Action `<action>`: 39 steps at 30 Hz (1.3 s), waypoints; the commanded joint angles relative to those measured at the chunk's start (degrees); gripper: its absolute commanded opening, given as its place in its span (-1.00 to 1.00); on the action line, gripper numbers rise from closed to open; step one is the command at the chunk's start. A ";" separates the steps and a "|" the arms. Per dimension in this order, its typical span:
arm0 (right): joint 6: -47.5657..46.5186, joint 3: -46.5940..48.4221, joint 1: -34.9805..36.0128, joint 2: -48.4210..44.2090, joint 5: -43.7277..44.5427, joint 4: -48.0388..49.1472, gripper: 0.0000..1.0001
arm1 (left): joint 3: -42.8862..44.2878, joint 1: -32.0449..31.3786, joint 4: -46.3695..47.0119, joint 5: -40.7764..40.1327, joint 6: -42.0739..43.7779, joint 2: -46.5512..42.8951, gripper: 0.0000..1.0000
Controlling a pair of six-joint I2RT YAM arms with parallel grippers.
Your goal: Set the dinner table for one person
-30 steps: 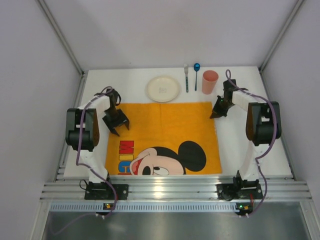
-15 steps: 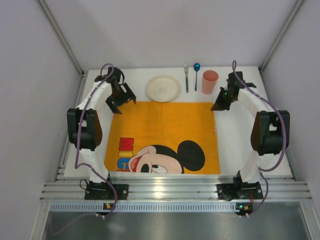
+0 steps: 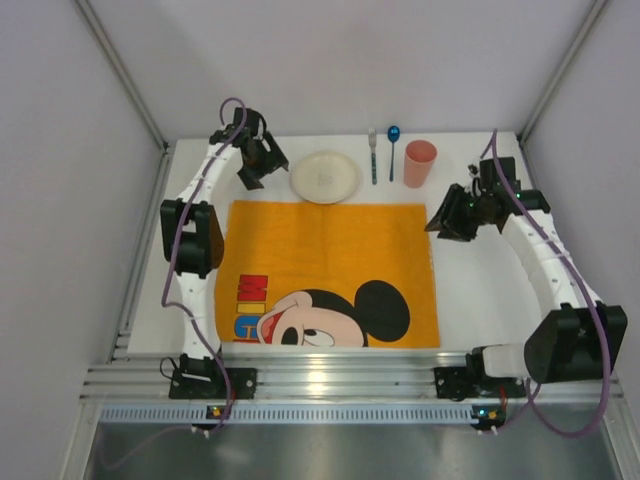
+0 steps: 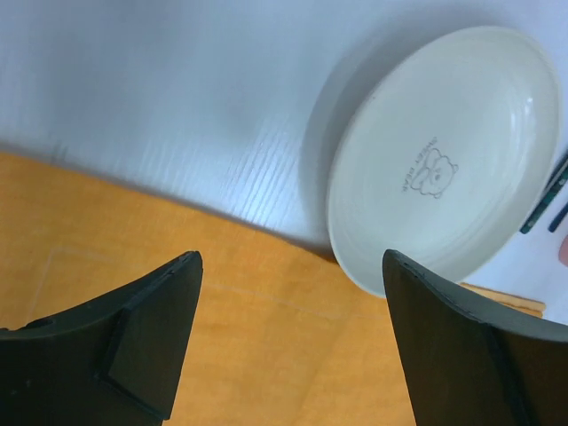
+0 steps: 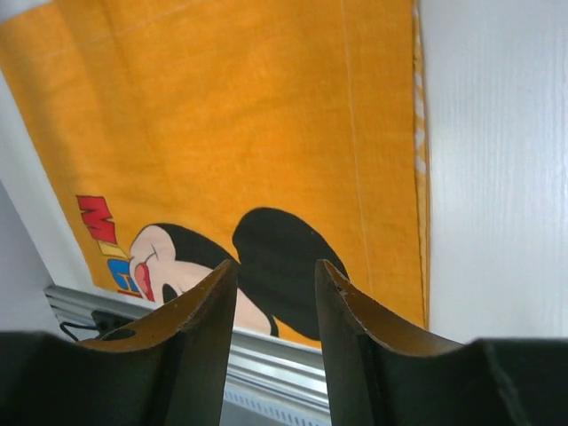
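Note:
The dinner table point(image 3: 480, 290) is a white top with an orange Mickey Mouse mat point(image 3: 330, 250) spread flat on it. Behind the mat lie a white plate point(image 3: 325, 177), a fork point(image 3: 373, 155), a blue spoon point(image 3: 393, 150) and a pink cup point(image 3: 420, 163). My left gripper point(image 3: 252, 175) hovers open at the mat's far left corner, just left of the plate. The left wrist view has its jaws point(image 4: 291, 257) wide apart over the mat's edge point(image 4: 266, 346), the plate point(image 4: 444, 169) ahead. My right gripper point(image 3: 438, 224) hangs open and empty beside the mat's far right corner; its fingers point(image 5: 275, 264) stand apart above the mat point(image 5: 248, 115).
A ribbed aluminium rail point(image 3: 340, 380) runs along the near edge, with both arm bases bolted to it. White walls and slanted frame posts point(image 3: 125, 75) close in the table at left, right and back. A bare white strip point(image 5: 497, 160) lies right of the mat.
The right gripper went from shut at the mat's far right corner to open, and rose well up. The left gripper travelled from the mat's left side to beside the plate.

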 commanded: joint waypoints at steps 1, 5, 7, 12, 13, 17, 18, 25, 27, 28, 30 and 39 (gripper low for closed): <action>-0.28 -2.40 0.54 -7.06 2.23 -4.65 -0.18 | 2.78 -0.72 6.76 5.90 1.00 5.34 0.75; 0.86 -4.34 0.54 -12.42 4.96 -8.26 -0.17 | 4.09 -1.60 10.55 8.11 0.12 9.21 0.75; 1.30 -5.39 0.54 -15.06 6.36 -9.40 -0.18 | 4.54 -2.12 11.07 8.63 -0.40 11.32 0.74; 2.97 -8.30 0.54 -19.63 8.04 -11.69 -0.18 | 5.59 -3.97 13.01 9.60 -1.20 14.31 0.68; 3.06 -8.74 0.54 -19.99 8.65 -12.47 -0.19 | 5.94 -4.58 12.83 9.25 -1.20 15.10 0.61; 2.54 -8.48 0.54 -20.34 9.80 -13.97 -0.20 | 7.62 -5.55 11.08 6.97 -0.23 16.86 -0.07; 2.36 -8.30 0.54 -20.26 9.80 -14.06 -0.21 | 7.70 -5.55 10.90 6.53 0.03 17.04 -0.18; 1.13 -7.86 0.54 -18.06 7.61 -12.40 -0.28 | 7.27 -4.68 10.46 7.57 2.67 14.07 -1.00; 0.52 -7.34 0.54 -17.18 7.42 -11.95 -0.28 | 6.57 -4.41 11.25 7.93 3.20 11.52 -1.00; -0.01 -7.25 0.54 -17.00 7.34 -11.60 -0.31 | 4.82 -4.15 11.86 8.45 3.02 8.29 -1.00; -0.45 -7.24 0.54 -16.30 7.16 -11.08 -0.47 | 2.18 -3.97 14.40 11.95 0.40 4.67 -1.00; -2.12 -11.81 0.63 -15.07 3.03 -6.77 -0.57 | -26.80 -11.08 15.03 10.23 -0.49 -24.74 -1.00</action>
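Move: The plate is what the left hand goes for: its middle lies about 17 cm to the right, 4 cm ahead and 10 cm below. The fork lies some 15 cm to the right of the plate's middle and 8 cm farther out, with the spoon another 6 cm right and 1 cm farther out; the orange cloth's middle is about 30 cm nearer the robot than the plate's, in line with it. From the right hand the plate is roughly 25 cm ahead, 29 cm left and 16 cm below. The plate's left rim is pinched by the left hand, which comes down and to the right about 9 cm each way with fingers wide, shuts them on the rim, then lifts some 12 cm while drawing back about 9 cm towards the robot, over the cloth's far edge. The empty right hand backs off some 9 cm from the plate, its part-open fingers narrowing by half. ##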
